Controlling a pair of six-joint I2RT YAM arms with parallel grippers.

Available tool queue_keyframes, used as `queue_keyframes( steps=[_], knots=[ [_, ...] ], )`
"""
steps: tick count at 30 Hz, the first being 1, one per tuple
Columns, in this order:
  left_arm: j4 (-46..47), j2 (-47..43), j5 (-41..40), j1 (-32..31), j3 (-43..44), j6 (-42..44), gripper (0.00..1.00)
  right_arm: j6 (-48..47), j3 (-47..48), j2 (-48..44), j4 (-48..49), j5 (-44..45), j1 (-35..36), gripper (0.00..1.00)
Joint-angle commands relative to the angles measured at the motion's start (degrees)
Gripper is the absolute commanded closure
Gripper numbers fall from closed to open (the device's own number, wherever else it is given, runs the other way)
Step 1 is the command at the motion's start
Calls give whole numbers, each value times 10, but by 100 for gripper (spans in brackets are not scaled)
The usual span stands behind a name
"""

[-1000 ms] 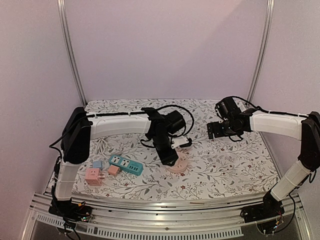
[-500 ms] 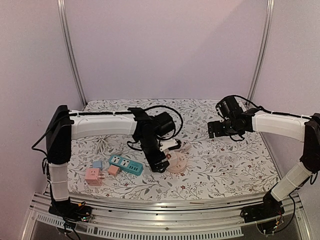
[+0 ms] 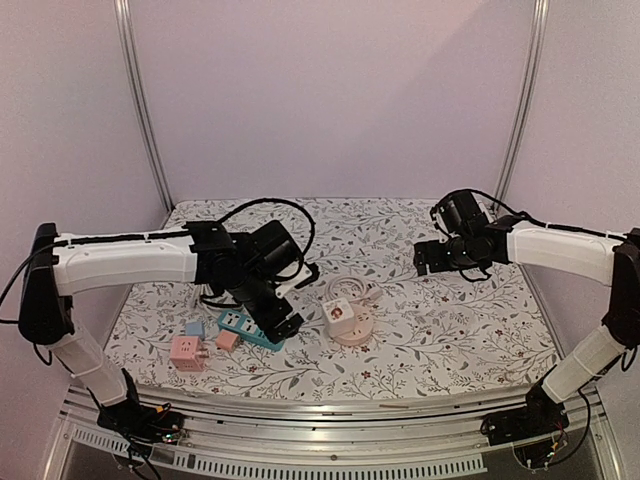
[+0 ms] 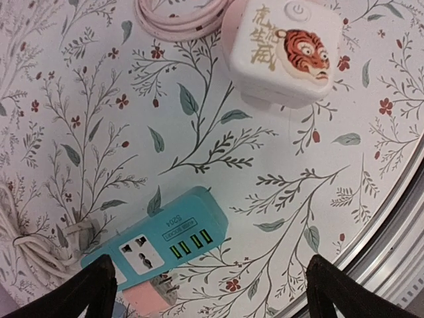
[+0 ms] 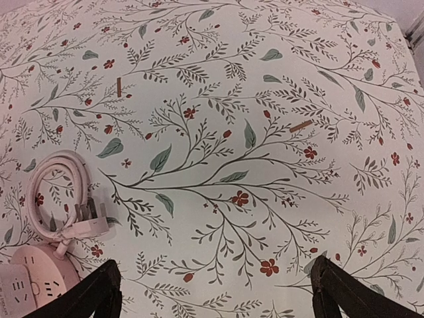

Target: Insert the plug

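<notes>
The plug, a white cube [image 3: 338, 312] with a tiger print, stands on the pink round socket base [image 3: 356, 333] near the table's middle. In the left wrist view the white cube [image 4: 285, 50] lies at the top right, free of any fingers. My left gripper [image 3: 283, 325] hangs open just left of it, over the end of the teal power strip [image 3: 250, 328]; in its own view my left gripper [image 4: 212, 295] holds nothing. My right gripper [image 3: 432, 260] is open and empty, off to the right. In its view my right gripper [image 5: 215, 295] is over bare cloth.
The teal power strip [image 4: 159, 235] has a small pink adapter [image 4: 149, 298] beside it. A pink cube adapter [image 3: 186, 352] and a small blue one [image 3: 193, 328] sit front left. A pink coiled cable [image 5: 59, 192] lies by the socket base [image 5: 30, 281]. The table's front rail [image 3: 320, 405] is close.
My left gripper opened and let go of the white cube on the pink base, then swung left toward the teal strip. The right arm has stayed put.
</notes>
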Motion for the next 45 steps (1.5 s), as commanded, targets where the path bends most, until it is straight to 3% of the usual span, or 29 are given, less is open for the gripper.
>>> queue_keyframes(
  steps=[1, 19, 41, 45],
  knots=[
    [22, -39, -62, -5, -52, -78, 1, 10, -9, -22, 10, -22, 2, 2],
    [11, -138, -97, 47, -224, -311, 16, 18, 8, -10, 3, -26, 40, 2],
    [47, -148, -62, 109, -296, -346, 31, 13, 12, -5, -3, -28, 47, 3],
    [57, -144, -54, 112, -302, -345, 38, 13, 12, -4, -2, -29, 48, 3]
  ],
)
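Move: The small orange plug lies about 13 cm to the left hand's left, level with it in reach and some 11 cm below. At that table height, the middle of the teal power strip is 9 cm left and 3 cm ahead of the hand, the blue cube 20 cm left and 2 cm ahead, the pink cube plug 21 cm left and 2 cm back. The right hand has the orange plug roughly 44 cm to its left, 14 cm back and 12 cm below. Empty, the left hand sweeps about 15 cm left and sinks some 7 cm, away from the white plug on the round socket and along the power strip's near side to just above the orange plug, turning some 45 degrees counter-clockwise while the wide-open fingers narrow to about two-thirds, touching nothing yet. The leftward run fades before the end and only a slow sinking goes on, while the open right hand drifts a few centimetres left and slightly back. ##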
